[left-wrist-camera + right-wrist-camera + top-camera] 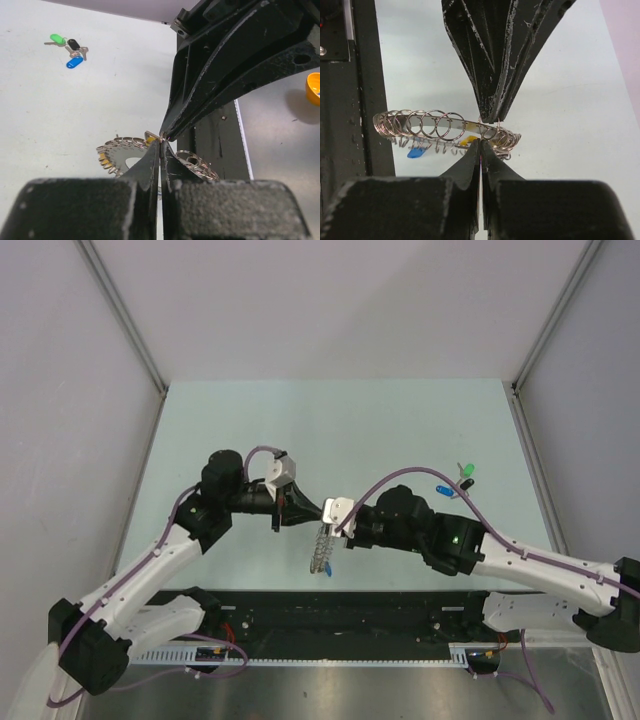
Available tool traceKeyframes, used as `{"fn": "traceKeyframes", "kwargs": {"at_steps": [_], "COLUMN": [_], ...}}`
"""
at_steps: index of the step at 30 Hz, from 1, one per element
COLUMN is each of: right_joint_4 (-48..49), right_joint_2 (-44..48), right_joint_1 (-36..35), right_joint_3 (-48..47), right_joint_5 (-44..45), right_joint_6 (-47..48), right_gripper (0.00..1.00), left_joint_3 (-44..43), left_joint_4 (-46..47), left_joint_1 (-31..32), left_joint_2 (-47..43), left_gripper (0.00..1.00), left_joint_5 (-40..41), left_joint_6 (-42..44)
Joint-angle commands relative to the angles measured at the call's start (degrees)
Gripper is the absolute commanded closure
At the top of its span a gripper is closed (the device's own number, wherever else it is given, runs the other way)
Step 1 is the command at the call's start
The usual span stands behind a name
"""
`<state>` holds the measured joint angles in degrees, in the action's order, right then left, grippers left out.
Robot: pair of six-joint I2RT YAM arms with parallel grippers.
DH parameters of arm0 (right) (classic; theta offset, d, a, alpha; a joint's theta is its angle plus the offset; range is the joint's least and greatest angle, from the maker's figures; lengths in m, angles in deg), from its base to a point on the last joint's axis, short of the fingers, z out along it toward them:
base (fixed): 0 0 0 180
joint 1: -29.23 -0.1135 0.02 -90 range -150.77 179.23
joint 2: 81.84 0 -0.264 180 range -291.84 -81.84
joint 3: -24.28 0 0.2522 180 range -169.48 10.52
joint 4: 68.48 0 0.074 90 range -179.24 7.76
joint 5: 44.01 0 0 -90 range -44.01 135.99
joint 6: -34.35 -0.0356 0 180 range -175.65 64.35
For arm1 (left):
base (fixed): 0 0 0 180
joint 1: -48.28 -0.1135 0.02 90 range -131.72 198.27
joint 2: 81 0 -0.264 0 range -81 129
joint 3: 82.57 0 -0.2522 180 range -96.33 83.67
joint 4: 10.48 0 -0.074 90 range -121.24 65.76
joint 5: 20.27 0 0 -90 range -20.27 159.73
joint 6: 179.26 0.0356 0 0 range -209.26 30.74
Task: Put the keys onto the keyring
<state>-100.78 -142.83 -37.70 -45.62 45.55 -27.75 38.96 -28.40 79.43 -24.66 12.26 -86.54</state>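
Observation:
The keyring (321,548) is a flat grey metal ring hung all round with small wire loops. It hangs edge-on above the table's near middle. My left gripper (322,512) and right gripper (336,521) meet tip to tip at its top, both shut on its rim. In the right wrist view the keyring (435,122) runs across, with my right gripper (481,144) below it and the left fingers (495,65) pinching from above. A yellow key (466,141) and a blue key (416,152) dangle from it. Loose keys lie far right: green (465,470), black (466,483), blue (443,490).
A black rail (350,610) runs along the table's near edge, just below the hanging ring. White walls stand on three sides. In the left wrist view an orange object (314,87) shows at the right edge, on the grey surface beyond the rail.

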Motion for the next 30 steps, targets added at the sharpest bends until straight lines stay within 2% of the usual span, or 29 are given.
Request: {"fn": "traceKeyframes", "kwargs": {"at_steps": [1, 7, 16, 20, 23, 24, 30], "right_joint_4": [3.78, 6.06, 10.63, 13.09, 15.37, 15.99, 17.93], "right_joint_2": [1.93, 1.4, -1.58, -2.99, -3.78, -4.04, -4.49], "right_joint_1": [0.75, 3.13, 9.01, 11.47, 13.49, 14.02, 19.82], "right_joint_3": [1.82, 2.35, 2.53, 2.53, 2.61, 2.53, 2.53], "right_joint_5": [-3.15, -3.24, -6.4, -7.99, -8.25, -8.43, -7.99], "right_joint_6": [-2.41, -3.9, -9.35, -11.9, -14.71, -15.5, -23.49], "right_gripper": [1.0, 1.0, 1.0, 0.94, 0.77, 0.68, 0.47], "left_joint_3": [1.11, 1.47, -3.45, -4.85, -6.44, -6.79, -8.29], "left_joint_4": [11.8, 11.2, 4.6, 0.66, -1.36, -1.46, -2.08], "left_joint_1": [-0.48, -0.57, -0.57, -0.66, -0.57, -0.66, -2.15], "left_joint_2": [-2.98, -2.37, 0.7, 2.11, 3.25, 3.25, 4.3], "left_gripper": [1.0, 1.0, 1.0, 1.0, 0.99, 1.0, 1.0], "left_joint_5": [2.27, 8.24, 15.54, 19.32, 21.43, 22.92, 26.27], "left_joint_6": [-6.32, -6.24, -1.33, 0.0, 1.14, 1.41, 1.41]}}
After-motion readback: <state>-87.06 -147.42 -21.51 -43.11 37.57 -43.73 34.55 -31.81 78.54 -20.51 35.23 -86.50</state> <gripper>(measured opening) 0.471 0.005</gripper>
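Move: The keyring hangs from my left fingertips, its middle about 5 cm below them and 3 cm back, straight below sideways. My shut right fingertips meet the same coils, so the keyring's middle lies about the same from them: 5 cm down, 3 back. The yellow tag hangs some 4 cm straight below my right tips. The loose keys lie about 23 cm ahead of them, 34 cm to the right and 23 cm below. I carry the keyring about 8 cm forward with my left hand, keeping its coil pinched and swinging the fingers some 25 degrees counter-clockwise. My right hand travels forward beside it just as far, turning the other way with its fingertips lifting; late on it opens to about half, leaves the coils and draws a couple of centimetres apart from the left. ##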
